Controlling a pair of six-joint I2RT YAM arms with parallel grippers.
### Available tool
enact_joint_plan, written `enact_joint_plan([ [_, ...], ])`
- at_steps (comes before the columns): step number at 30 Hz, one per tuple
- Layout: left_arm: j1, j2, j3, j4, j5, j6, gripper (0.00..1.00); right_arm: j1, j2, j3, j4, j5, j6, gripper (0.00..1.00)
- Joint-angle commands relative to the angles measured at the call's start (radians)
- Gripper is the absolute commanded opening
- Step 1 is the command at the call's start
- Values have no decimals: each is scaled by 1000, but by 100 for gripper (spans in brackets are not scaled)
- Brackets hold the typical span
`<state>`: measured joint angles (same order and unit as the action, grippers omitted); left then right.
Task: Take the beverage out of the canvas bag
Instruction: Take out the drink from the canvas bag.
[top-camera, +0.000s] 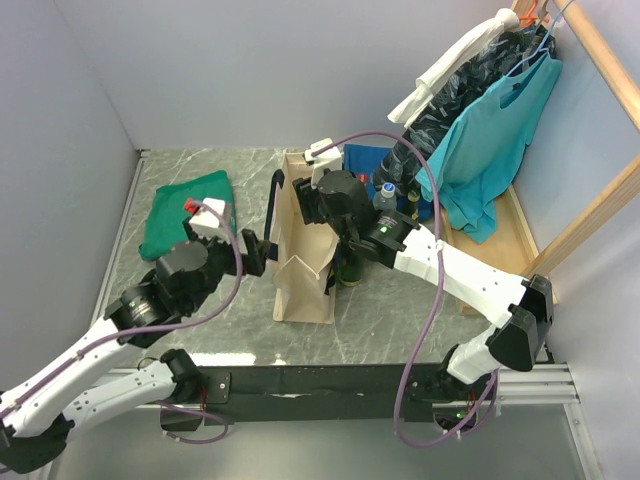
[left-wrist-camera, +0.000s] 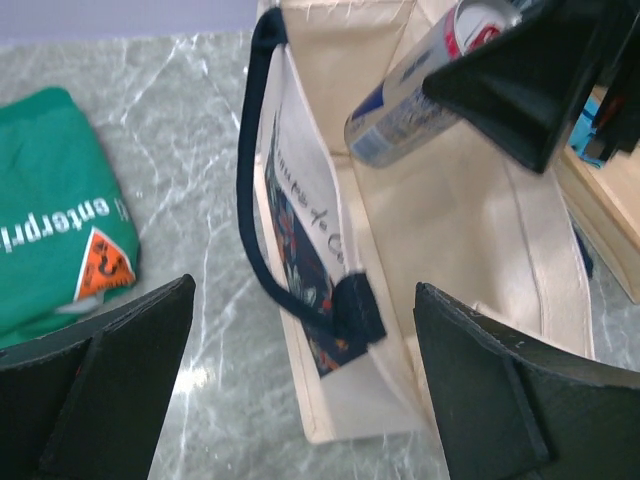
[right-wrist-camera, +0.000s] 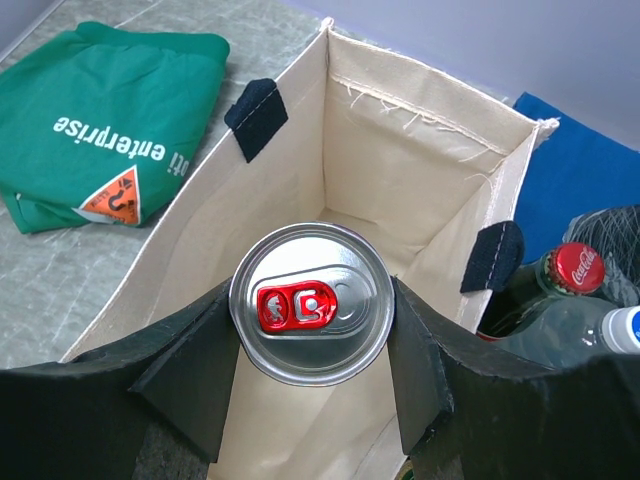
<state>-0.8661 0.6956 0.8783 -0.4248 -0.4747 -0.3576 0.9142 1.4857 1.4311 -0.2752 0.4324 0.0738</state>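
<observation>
The cream canvas bag (top-camera: 300, 275) stands upright mid-table with its mouth open, and a navy handle (left-wrist-camera: 248, 190) hangs down its left side. The beverage, a silver can with a red pull tab (right-wrist-camera: 312, 303), sits over the bag's open mouth with the inner walls (right-wrist-camera: 400, 150) below and around it. My right gripper (right-wrist-camera: 312, 322) is shut on the can's sides, one finger on each side. The left wrist view shows the can (left-wrist-camera: 415, 90) held against the bag's inside. My left gripper (left-wrist-camera: 305, 385) stands wide open beside the bag's left wall, holding nothing.
A folded green T-shirt (top-camera: 185, 212) lies to the left of the bag. A blue cloth (top-camera: 365, 160) lies to the right of the bag, by its back end. Bottles (right-wrist-camera: 565, 275) stand close to the bag's right side. A wooden rack with hanging clothes (top-camera: 490, 140) fills the right.
</observation>
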Motion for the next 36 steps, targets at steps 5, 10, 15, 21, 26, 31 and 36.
enact_joint_plan([
  [5,197,142,74,126,250,75,96,8,-100,15,85,16,-34,0],
  [10,306,153,94,207,363,110,96,9,-123,3,87,20,-34,0],
  [15,332,206,133,248,390,140,96,8,-124,8,82,22,-35,0],
  [21,453,206,99,313,588,75,96,9,-114,22,70,11,-37,0],
  [26,466,179,59,321,617,72,96,8,-105,41,48,2,-45,0],
  [31,469,188,42,308,650,49,96,9,-93,74,18,-12,-48,0],
  [36,469,183,37,302,660,42,96,9,-116,74,4,-7,-52,0],
])
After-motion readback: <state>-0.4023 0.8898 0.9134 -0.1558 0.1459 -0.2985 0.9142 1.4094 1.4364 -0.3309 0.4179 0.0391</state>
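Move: The bag's left handle lies some 8 cm ahead of the left hand, 2 cm to its right and 6 cm lower; the can is about 8 cm ahead and 8 cm right, and the green shirt 10 cm ahead, 19 cm left on the table. The right hand holds the can, the bag's middle below it and about 3 cm back; the drinks already out stand roughly 15 cm right and 1 cm back, the blue-capped bottle 18 cm right and 2 cm ahead. Forward alongside the bag's left rim goes the left hand, wavering sideways, about 8 cm and then back 1 cm, climbing some 3 cm before dipping a little and turning slightly clockwise towards the handle, fingers staying wide open. The right hand keeps its grip around the upper can and lifts it about 3 cm, easing slightly back and right, then sinks a touch over the bag. ##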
